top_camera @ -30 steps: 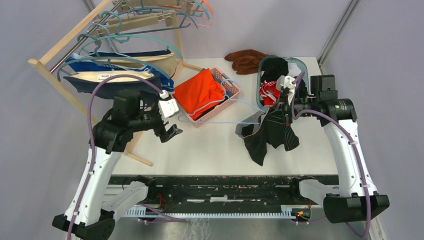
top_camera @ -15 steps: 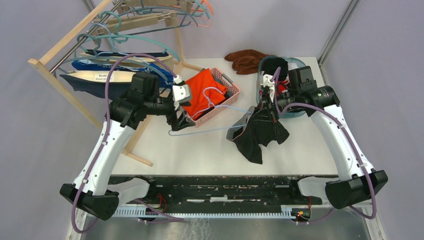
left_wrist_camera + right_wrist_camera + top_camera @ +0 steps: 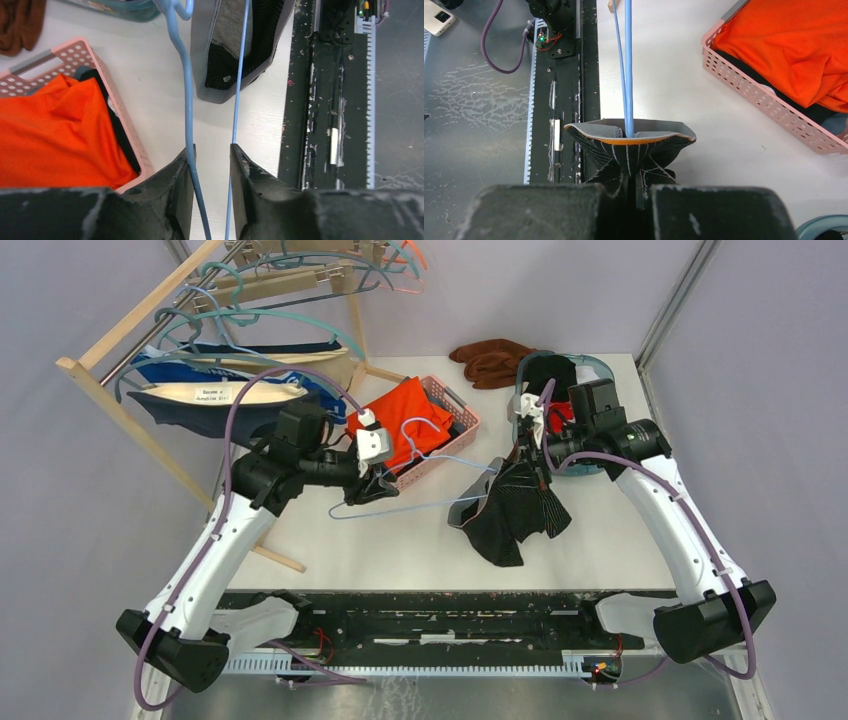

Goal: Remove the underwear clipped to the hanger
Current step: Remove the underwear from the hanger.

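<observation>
A light blue wire hanger (image 3: 430, 502) is held up above the middle of the table. Black striped underwear (image 3: 510, 515) with a grey waistband hangs from its right end. My right gripper (image 3: 535, 455) is shut on that underwear (image 3: 629, 150), and the bunched cloth sits between its jaws (image 3: 626, 187). My left gripper (image 3: 375, 485) is at the hanger's left end. In the left wrist view both hanger wires (image 3: 187, 100) run between its jaws (image 3: 212, 150), each against a finger. More underwear (image 3: 230, 395), navy, blue and beige, hangs on the rack at the left.
A pink basket (image 3: 455, 400) holding an orange garment stands behind the hanger, right beside my left gripper. A teal tub (image 3: 603, 368) of clothes is at the back right, with a brown cloth (image 3: 492, 358) next to it. The wooden rack (image 3: 100, 350) leans at the left.
My left gripper moved slightly right at the hanger and began to close around its wires. My right gripper drew the underwear and the hanger's right end leftwards.
</observation>
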Motion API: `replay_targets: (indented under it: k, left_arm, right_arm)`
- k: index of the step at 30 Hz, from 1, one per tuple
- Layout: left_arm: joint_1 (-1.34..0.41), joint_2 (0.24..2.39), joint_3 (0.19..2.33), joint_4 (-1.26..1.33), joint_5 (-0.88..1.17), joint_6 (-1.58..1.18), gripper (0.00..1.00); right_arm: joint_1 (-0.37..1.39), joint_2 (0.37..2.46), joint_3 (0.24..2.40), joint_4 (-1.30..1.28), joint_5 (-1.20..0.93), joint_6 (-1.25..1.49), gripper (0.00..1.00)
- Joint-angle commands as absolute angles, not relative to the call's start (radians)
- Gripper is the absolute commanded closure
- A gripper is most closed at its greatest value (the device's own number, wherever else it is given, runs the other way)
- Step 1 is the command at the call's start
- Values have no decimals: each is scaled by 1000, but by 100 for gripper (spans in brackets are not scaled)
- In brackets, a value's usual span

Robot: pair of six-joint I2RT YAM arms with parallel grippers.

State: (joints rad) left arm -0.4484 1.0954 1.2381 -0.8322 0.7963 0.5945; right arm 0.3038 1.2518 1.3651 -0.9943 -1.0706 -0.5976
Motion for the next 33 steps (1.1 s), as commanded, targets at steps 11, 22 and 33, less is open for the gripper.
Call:
replay_targets:
  k: [11,22,33]
  left_arm:
    - [-444,975,1226,-810,656,603,97]
    - [-416,951,1241,-811,676,587,97]
    - [-410,913,1223,-802,654,601,97]
  right_arm:
    - [297,1196,1338,-906,-983,-551,54]
    - [290,1258,1330,-976,-889,-646,39]
    - [236,1299,1328,-1033,-834,-741,44]
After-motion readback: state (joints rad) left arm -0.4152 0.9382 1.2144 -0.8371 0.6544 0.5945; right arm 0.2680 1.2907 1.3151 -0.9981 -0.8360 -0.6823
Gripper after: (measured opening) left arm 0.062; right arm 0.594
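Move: The hanger's bars already run between the left hand's half-open fingers, its middle about 7 cm to the right and 2 cm ahead; the pink basket lies roughly 13 cm ahead, 4 cm right and 17 cm below. From the shut right hand, the underwear it holds hangs with its middle some 9 cm back, 1 cm left and 9 cm below; the blue-green bin is about 13 cm ahead, 15 cm right and 15 cm below. Left pinches the hanger, shifting about 3 cm left, while right releases the underwear and sinks 5 cm. ##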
